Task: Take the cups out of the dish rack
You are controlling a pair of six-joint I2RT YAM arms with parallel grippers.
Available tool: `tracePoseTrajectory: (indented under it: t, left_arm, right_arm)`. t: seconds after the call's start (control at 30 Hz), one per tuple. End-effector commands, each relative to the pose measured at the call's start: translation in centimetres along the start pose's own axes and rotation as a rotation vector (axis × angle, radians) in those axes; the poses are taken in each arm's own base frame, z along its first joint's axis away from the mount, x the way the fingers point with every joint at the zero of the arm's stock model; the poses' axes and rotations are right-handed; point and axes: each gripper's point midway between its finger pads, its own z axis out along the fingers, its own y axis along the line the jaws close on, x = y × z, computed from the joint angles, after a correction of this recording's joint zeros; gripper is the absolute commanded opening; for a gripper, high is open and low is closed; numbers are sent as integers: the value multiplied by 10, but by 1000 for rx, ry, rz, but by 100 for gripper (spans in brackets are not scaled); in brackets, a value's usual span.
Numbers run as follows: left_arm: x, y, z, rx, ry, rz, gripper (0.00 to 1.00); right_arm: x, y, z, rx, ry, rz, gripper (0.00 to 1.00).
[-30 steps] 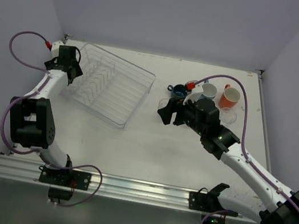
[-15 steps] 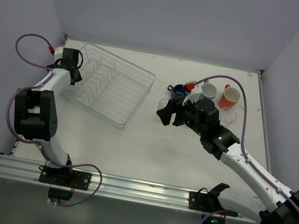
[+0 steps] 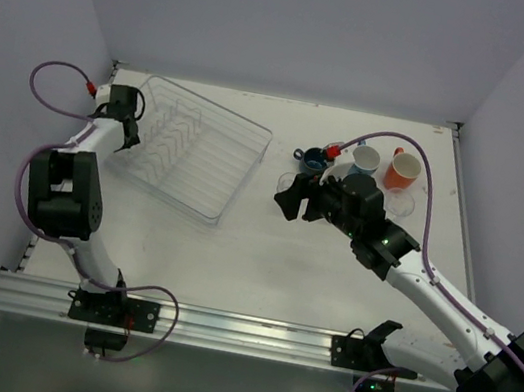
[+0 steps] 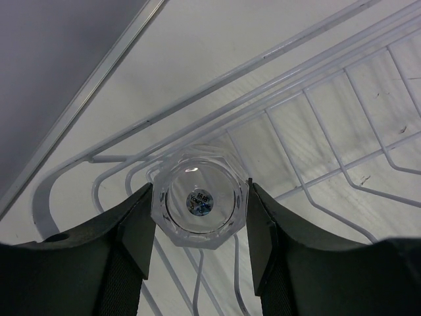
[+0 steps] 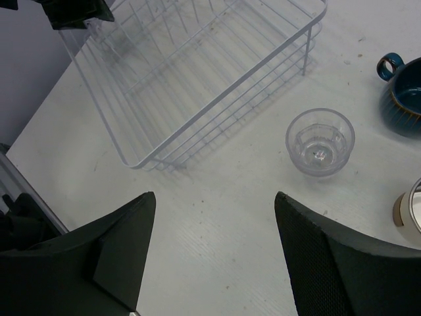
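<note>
The clear dish rack [image 3: 244, 158] lies on the left half of the table. My left gripper [image 3: 120, 111] is at its near left corner, shut on a clear tumbler [image 4: 199, 197] that stands inverted among the rack's wires [image 4: 299, 125], with a pad pressed on either side. My right gripper [image 3: 300, 200] hovers open and empty over the table. Just ahead of it stands another clear tumbler [image 5: 320, 141]. The dark blue handled cup [image 3: 313, 160], the light blue mug [image 3: 366, 159] and the orange cup [image 3: 403, 170] stand together at the far right.
The rim of a cream cup [image 5: 409, 208] shows at the right edge of the right wrist view. A further clear tumbler [image 3: 402, 203] stands beside the right arm. Walls close in the table at the left, back and right.
The left gripper's jaws have closed onto the clear tumbler in the rack's corner, and the left arm has drawn in slightly. The right arm has not moved.
</note>
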Motion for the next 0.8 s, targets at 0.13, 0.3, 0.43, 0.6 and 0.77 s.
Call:
tracePoseTrajectory:
  t: [0.13, 0.3, 0.43, 0.6, 0.77]
  left_arm:
    - [-48, -8, -33, 96, -126, -90, 33]
    - [-89, -12, -71, 189, -229, -147, 29]
    - [-109, -12, -98, 248, -277, -178, 25]
    - [-122, -22, -143, 421, -318, -247, 22]
    - [-110, -60, -226, 844, -296, -309, 22]
  right_arm:
    - [-10, 12, 3, -56, -33, 14, 75]
    - [-14, 23, 7, -112, -55, 44, 75]
    - [-25, 34, 7, -157, -86, 69, 75]
    - [-36, 43, 2, -191, -128, 134, 75]
    - [-57, 65, -11, -310, -220, 275, 75]
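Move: The left hand already grips the last clear cup, low in the rack's near-left corner; the right gripper it is being carried towards is roughly 42 cm to its right, 14 cm back and 16 cm higher. The rack's middle is some 17 cm right, 1 cm ahead and 4 cm below. From the right hand the held cup lies about 42 cm left, 14 ahead and 17 below; a standing glass is 8 cm ahead, 2 right and 19 below. Keeping its pinch on the clear cup, the left hand draws it almost straight up out of the rack by close to 19 cm, its fingers tipping up from their steep downward slant by some 30 degrees, and late in the lift swings about 6 cm right, over the rack and towards the right hand. The right hand, fingers still wide open and empty, eases a few centimetres left and up to meet it, rolling so that its left side rises. ##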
